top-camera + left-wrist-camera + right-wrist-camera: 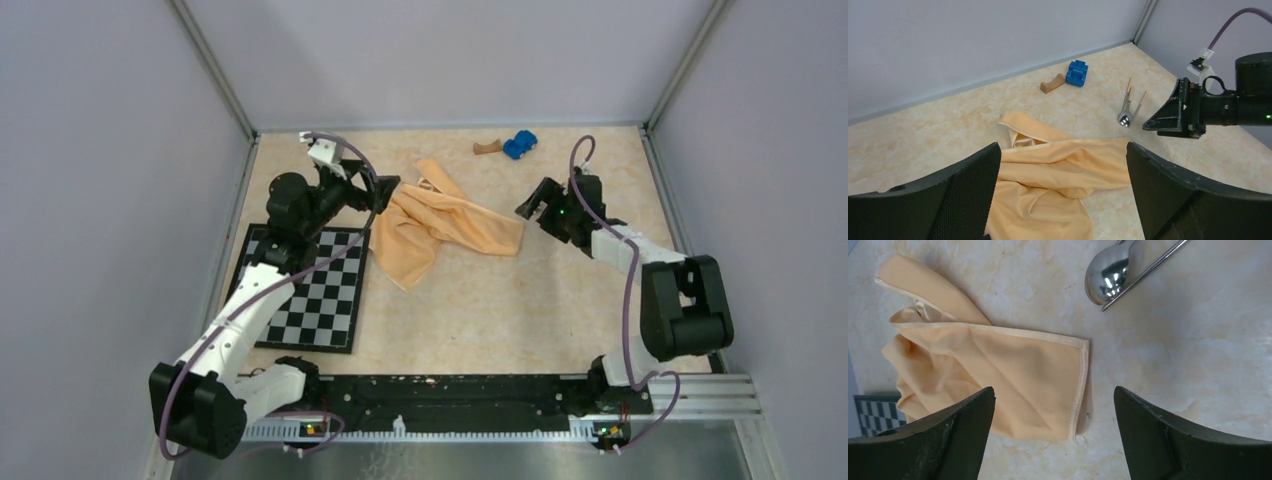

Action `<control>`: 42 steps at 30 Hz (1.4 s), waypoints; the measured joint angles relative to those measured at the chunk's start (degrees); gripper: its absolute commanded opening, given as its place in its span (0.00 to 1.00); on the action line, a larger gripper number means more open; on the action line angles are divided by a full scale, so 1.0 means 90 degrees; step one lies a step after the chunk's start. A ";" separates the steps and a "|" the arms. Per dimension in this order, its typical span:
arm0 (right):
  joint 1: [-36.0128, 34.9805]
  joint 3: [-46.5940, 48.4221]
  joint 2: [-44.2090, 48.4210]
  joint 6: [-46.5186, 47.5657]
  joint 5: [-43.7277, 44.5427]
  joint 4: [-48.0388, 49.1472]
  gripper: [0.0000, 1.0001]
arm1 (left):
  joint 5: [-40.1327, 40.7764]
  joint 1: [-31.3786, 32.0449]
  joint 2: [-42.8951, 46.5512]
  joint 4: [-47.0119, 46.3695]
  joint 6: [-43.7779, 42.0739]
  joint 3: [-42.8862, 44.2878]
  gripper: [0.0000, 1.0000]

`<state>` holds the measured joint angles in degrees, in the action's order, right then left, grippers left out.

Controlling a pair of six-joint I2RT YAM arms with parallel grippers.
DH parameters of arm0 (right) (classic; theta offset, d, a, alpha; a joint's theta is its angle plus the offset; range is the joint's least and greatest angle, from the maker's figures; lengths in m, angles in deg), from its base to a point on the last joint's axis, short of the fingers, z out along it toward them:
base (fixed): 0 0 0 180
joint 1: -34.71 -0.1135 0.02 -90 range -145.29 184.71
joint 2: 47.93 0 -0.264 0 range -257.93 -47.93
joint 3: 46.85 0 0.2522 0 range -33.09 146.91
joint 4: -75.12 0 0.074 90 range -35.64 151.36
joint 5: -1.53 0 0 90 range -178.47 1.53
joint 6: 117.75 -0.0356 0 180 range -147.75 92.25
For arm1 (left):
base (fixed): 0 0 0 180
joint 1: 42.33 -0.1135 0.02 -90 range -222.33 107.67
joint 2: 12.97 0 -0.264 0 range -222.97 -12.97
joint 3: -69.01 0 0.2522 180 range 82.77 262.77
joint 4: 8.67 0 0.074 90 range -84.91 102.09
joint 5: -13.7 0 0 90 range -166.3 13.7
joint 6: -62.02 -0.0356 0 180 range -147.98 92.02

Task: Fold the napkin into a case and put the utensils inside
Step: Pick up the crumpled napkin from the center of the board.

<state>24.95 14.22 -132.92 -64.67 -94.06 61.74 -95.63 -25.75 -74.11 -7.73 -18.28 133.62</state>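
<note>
The peach-orange napkin (440, 228) lies crumpled and loosely bunched on the marbled table, right of the checkerboard mat. My left gripper (386, 190) stands open at its left end; in the left wrist view the cloth (1058, 175) lies between and below the wide-apart fingers (968, 190). My right gripper (530, 208) is open just above the napkin's right hemmed corner (1048, 375), touching nothing. The utensils, a shiny round-bowled spoon (1108, 274) with slim handles (1130, 97), lie on the table beyond that corner, close to the right gripper (1173, 112).
The black-and-white checkerboard mat (312, 290) lies under the left arm. A blue toy car (519, 145) and a brown curved wooden block (487, 148) sit near the back wall. Walls close the table at the back and on both sides.
</note>
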 measured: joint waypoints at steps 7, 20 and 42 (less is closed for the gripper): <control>0.0364 0.0000 -0.1166 -0.0814 -0.1333 0.0843 0.72 | 0.0335 0.0274 -0.0546 0.0340 0.0420 0.0194 0.99; 0.0534 -0.0270 -0.2205 -0.1491 -0.2829 0.2450 0.37 | 0.1098 0.1396 -0.0884 0.2322 0.1324 -0.0236 0.89; 0.0544 -0.0425 -0.2686 -0.1600 -0.3582 0.3553 0.14 | 0.3810 0.2917 -0.4422 0.3271 0.1003 0.0903 0.03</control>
<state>29.85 10.40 -157.09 -79.08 -126.29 93.72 -61.34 0.50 -113.91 21.71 -9.26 141.75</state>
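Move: The napkin's near edge lies about 4 cm back, 7 cm right and 32 cm below the left hand, with the chessboard's middle 17 cm left and 6 cm back. The napkin's right end is level with the right hand, some 5 cm to its left and 8 below; the spoon bowl is 6 cm straight ahead of that hand, and the blue block 18 cm ahead, 3 left. Left hand drops some 30 cm to pinch the napkin's near edge; right sinks 6 cm leftward, closing. ##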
